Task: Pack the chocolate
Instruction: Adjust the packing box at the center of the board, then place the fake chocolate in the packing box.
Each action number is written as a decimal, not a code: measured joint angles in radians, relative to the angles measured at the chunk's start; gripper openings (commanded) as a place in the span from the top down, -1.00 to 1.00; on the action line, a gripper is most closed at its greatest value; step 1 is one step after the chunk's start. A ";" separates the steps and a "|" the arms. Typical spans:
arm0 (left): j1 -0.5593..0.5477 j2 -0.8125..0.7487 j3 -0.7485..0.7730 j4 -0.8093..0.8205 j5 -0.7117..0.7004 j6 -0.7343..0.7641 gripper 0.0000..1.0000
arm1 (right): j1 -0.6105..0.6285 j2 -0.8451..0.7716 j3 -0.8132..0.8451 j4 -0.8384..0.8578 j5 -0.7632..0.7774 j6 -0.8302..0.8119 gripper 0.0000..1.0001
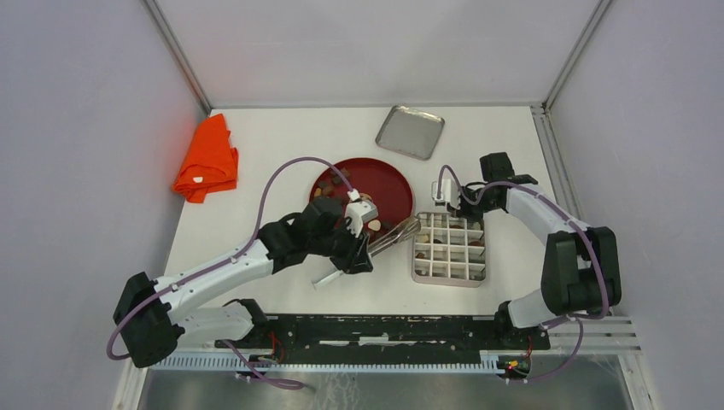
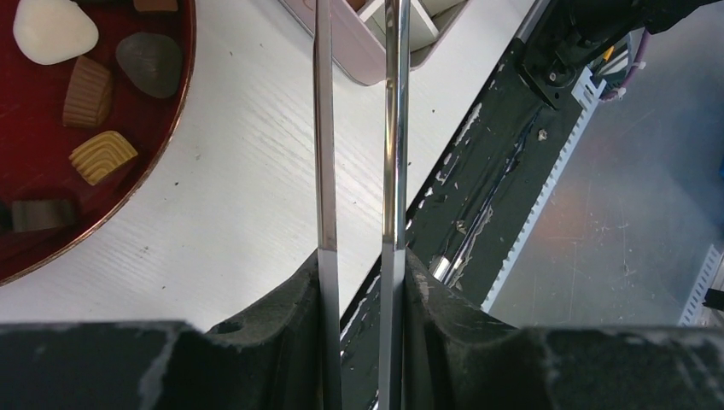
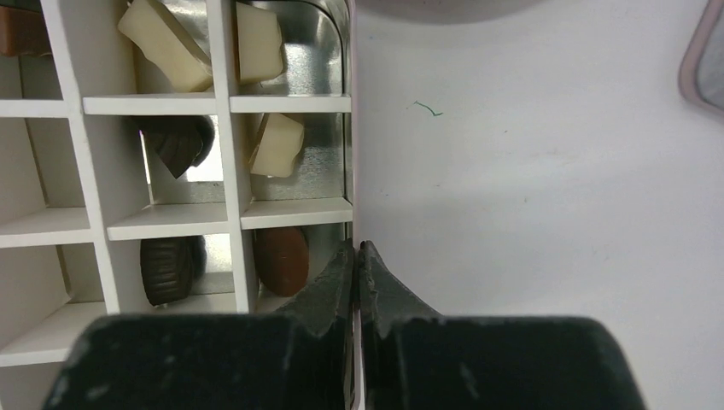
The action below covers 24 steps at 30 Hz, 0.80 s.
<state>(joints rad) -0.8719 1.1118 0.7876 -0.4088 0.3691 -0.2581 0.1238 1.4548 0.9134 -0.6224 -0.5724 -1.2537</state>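
The chocolate lies partly on a red plate (image 1: 388,184): a cream piece (image 2: 53,30), a tan ridged piece (image 2: 102,156) and a dark piece (image 2: 149,61) show. Other pieces sit in the divided tin box (image 1: 450,248), among them a cream one (image 3: 277,143) and a brown one (image 3: 282,260). My left gripper (image 1: 359,252) (image 2: 360,256) is shut on metal tongs (image 1: 388,239) (image 2: 394,128). The tongs' arms stand apart and reach toward the box's back left corner; their tips are out of the wrist view. My right gripper (image 1: 446,198) (image 3: 357,248) is shut and empty by the box's side wall (image 3: 349,128).
The tin's lid (image 1: 410,131) lies at the back, beyond the plate. An orange cloth (image 1: 207,160) is at the far left. The black mounting rail (image 1: 384,329) runs along the near table edge.
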 measured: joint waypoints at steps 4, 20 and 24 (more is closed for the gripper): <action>-0.016 0.024 0.000 0.007 0.001 0.000 0.96 | 0.000 0.069 0.036 -0.006 0.005 0.019 0.62; -0.111 0.241 0.100 -0.008 0.006 0.063 0.96 | -0.009 0.020 0.142 -0.058 0.000 0.137 -0.26; -0.129 0.283 0.140 -0.009 0.002 0.077 0.96 | -0.016 -0.064 0.129 -0.060 -0.028 0.198 -0.28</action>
<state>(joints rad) -1.0004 1.3945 0.9279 -0.4179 0.3714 -0.1810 0.1078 1.3907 1.0424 -0.6823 -0.6003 -1.0561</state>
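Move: The right fingers are still pinching the far rim of the packing box, right of its middle; the box's centre is about 8 cm back, 4 cm left and 2 cm below. From that hand, the red plate is some 24 cm left and 3 cm ahead, and the silver tray 22 cm ahead and 13 cm left. From the left hand, which holds the tongs, the box's centre is about 19 cm right, 8 cm ahead and 9 cm below; the plate is 20 cm straight ahead. Settle the right gripper about 1 cm lower while easing it forward, open the fingers wide to let go of the box's far rim, ending the forward slide after 2.5 cm, then lift clear by nearly 7 cm. Meanwhile bring the left gripper right and down, slightly back, turning it a little clockwise and keeping its hold on the tongs, so that their tips travel over the left part of the box. ##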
